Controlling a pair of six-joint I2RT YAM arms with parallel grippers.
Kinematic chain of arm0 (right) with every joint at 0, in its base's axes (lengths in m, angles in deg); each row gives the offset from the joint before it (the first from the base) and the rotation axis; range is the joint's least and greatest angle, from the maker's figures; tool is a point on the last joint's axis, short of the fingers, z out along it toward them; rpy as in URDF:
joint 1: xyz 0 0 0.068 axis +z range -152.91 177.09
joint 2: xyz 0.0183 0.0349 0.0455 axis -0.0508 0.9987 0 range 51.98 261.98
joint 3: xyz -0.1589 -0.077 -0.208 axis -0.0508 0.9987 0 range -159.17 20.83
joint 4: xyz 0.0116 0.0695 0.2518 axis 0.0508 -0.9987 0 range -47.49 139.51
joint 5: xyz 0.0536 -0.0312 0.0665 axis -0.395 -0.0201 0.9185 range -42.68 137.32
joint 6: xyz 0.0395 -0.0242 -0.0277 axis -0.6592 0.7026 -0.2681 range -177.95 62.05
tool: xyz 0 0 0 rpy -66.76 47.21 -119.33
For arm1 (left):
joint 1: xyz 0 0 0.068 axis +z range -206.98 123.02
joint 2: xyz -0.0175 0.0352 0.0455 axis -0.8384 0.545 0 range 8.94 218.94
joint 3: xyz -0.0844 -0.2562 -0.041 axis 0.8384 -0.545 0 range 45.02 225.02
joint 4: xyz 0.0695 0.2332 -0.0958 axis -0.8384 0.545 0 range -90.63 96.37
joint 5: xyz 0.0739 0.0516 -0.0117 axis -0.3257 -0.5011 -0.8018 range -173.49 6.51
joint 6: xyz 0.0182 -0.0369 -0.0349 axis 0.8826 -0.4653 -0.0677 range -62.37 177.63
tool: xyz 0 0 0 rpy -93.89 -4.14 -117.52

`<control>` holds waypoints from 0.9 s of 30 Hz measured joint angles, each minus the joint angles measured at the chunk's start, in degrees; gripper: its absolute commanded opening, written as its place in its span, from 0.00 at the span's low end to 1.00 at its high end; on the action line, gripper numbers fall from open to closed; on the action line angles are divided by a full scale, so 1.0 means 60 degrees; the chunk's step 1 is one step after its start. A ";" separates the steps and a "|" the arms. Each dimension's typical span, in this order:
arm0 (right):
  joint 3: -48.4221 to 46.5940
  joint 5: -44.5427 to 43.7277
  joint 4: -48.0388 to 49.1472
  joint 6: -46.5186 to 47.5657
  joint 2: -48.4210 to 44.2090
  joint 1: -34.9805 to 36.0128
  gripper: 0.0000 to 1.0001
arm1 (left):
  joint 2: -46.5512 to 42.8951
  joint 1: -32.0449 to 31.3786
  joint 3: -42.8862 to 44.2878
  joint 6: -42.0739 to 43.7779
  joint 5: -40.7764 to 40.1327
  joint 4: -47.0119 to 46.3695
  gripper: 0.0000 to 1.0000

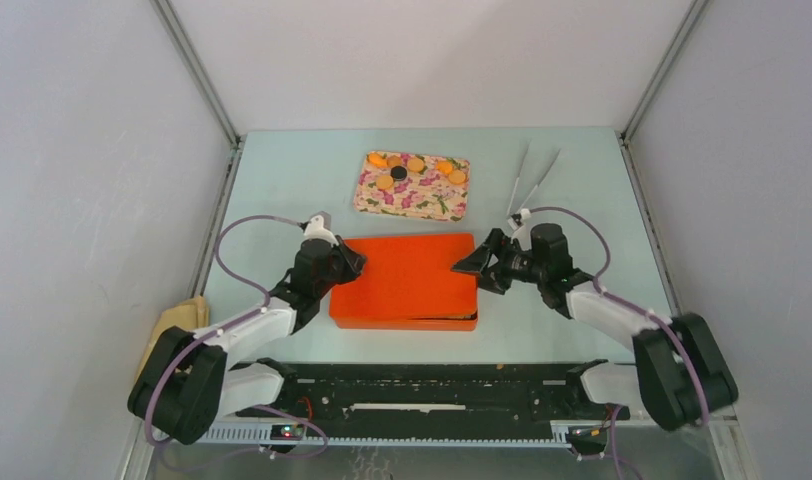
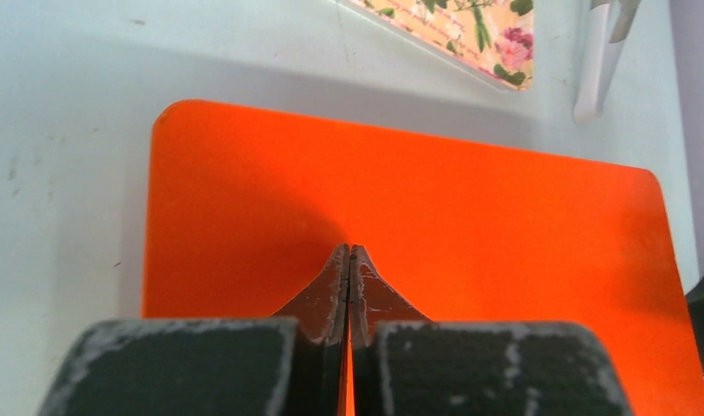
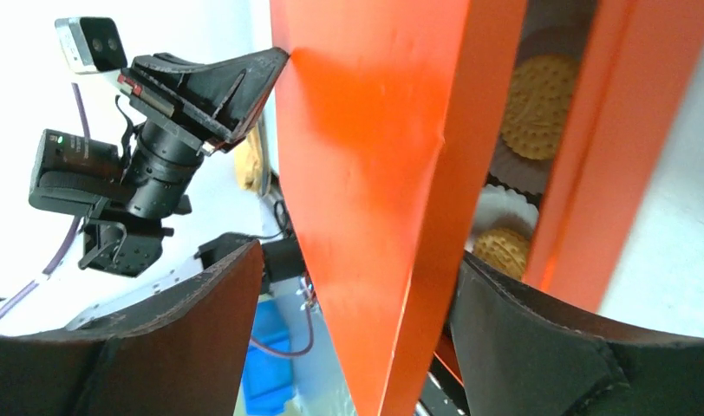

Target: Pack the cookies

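An orange box [image 1: 407, 275] with its lid on lies mid-table. My left gripper [image 1: 354, 262] is shut, its tips [image 2: 349, 251] resting on the lid [image 2: 470, 225] near its left edge. At the lid's right edge my right gripper [image 1: 462, 266] stands open, its jaws [image 3: 357, 256] apart on either side of the raised rim [image 3: 392, 173]. Through the gap under the rim, tan cookies [image 3: 537, 95] sit in paper liners inside the box, with another one [image 3: 502, 251] lower down. More cookies [image 1: 414, 163], orange-tan and one black [image 1: 398, 173], lie on the floral tray [image 1: 412, 200] behind.
Metal tongs [image 1: 530, 180] lie at the back right of the table. A yellow cloth [image 1: 177, 320] sits beyond the table's left edge. Grey walls close in on both sides. The left arm's camera and gripper [image 3: 244, 74] face me in the right wrist view.
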 measured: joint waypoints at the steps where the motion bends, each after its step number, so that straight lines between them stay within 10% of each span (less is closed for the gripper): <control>1: -0.0018 -0.0353 -0.0630 0.0219 -0.0532 -0.0007 0.82 | 0.0157 0.0000 0.0004 -0.0044 0.0073 -0.0222 0.00; 11: -0.1304 -0.3198 -0.5184 0.1676 -0.2554 -0.0175 0.66 | 0.1435 -0.0113 0.0299 -0.0244 0.1002 -0.1373 0.00; 18: -0.1348 -0.4441 -0.6295 0.2029 -0.1996 -0.0029 0.00 | 0.1490 -0.0193 0.0707 -0.0310 0.1268 -0.0761 0.00; 27: -0.1552 -0.5322 -0.6805 0.2160 -0.0634 0.0317 0.00 | -0.2098 -0.0069 0.2295 -0.0452 -0.2259 0.5180 0.00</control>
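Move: The lid lies across the box, its right end still raised. Its middle is about 10 cm right of the left hand, 2 back and 1 below. From the right hand the middle is some 13 cm left, neither ahead nor back, and 3 below. The open box's middle lies 2 cm behind the right hand, 13 left and 6 below. From the same hand the flowered tray is about 19 cm ahead, 12 left and 9 below. Rightward first for both: the left hand's shut fingertips slide about 4 cm towards the lid's middle at steady height, pressing on its top, then lift off and swing back left past their start. The already-open right fingers come free of the lid's end, draw right 8 cm, then sink beside the box, closing and tipping down some 35 degrees. ##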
